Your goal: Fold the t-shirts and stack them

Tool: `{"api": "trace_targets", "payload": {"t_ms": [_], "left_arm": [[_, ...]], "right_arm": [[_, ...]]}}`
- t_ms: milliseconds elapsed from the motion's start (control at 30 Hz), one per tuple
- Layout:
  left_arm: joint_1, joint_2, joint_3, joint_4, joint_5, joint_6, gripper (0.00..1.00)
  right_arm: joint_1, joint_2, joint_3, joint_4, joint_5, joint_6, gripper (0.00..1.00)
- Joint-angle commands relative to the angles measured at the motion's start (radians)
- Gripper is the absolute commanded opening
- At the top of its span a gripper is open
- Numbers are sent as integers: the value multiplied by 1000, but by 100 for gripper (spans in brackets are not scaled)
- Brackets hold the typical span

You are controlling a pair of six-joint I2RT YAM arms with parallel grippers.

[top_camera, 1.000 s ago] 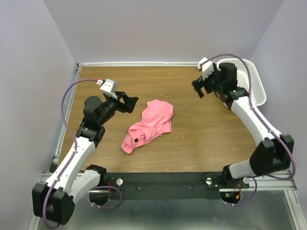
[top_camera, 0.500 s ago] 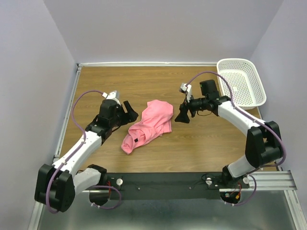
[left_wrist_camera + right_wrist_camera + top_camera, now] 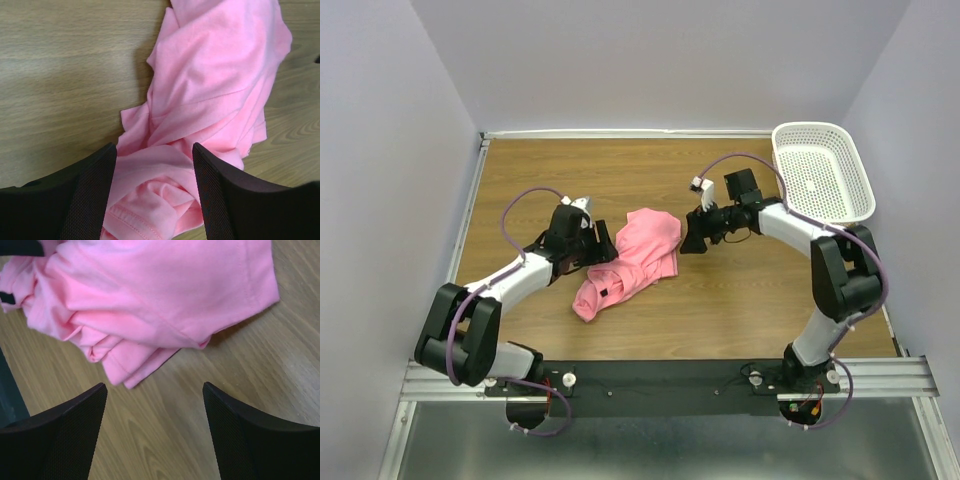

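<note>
One salmon-pink t-shirt [image 3: 632, 260] lies crumpled on the wooden table [image 3: 740, 300], with a small dark label [image 3: 604, 291] showing near its lower end. My left gripper [image 3: 604, 246] is low at the shirt's left edge. In the left wrist view it [image 3: 154, 146] stands open, with bunched folds and a stitched hem of the t-shirt [image 3: 210, 75] between its fingers [image 3: 92, 192]. My right gripper [image 3: 692, 240] is at the shirt's right edge. It [image 3: 154, 386] is open over bare wood, just short of the t-shirt's [image 3: 160, 290] hem.
A white mesh basket [image 3: 823, 172] stands at the back right corner of the table. Purple walls close in the table on three sides. The arms' base rail [image 3: 660, 380] runs along the near edge.
Both arms have swung inward and down to the shirt. The right one came away from the basket. Both sets of jaws have narrowed a little. The shirt has not moved.
</note>
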Motion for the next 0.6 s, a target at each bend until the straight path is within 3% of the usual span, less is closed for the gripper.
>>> {"api": "trace_targets", "payload": {"t_ms": [0,133,300,567], "left_arm": [[-7,-7,30,39,56,55,69],[-8,22,35,49,93,59,66],[-8,36,75,59,78,81,68],[-8,189,259,82,121,144,72]], "right_arm": [[-3,109,68,30,61,119,83],[-5,142,76,33,55,138,82],[-5,120,70,36,61,130,83],[-20,88,42,33,-37,58,86]]}}
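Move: From the left hand, the middle of the crumpled t-shirt lies about 5 cm to the right, 1 cm back and some 4 cm below; the black tag on it is about 8 cm back and 1 cm left. From the right hand, the t-shirt's middle is some 11 cm left, 5 cm back and 6 cm below, and the white basket stands about 29 cm right and 15 cm ahead. Open left hand reaches some 5 cm forward, rising, towards the t-shirt's far end; open right sinks about 3 cm. ##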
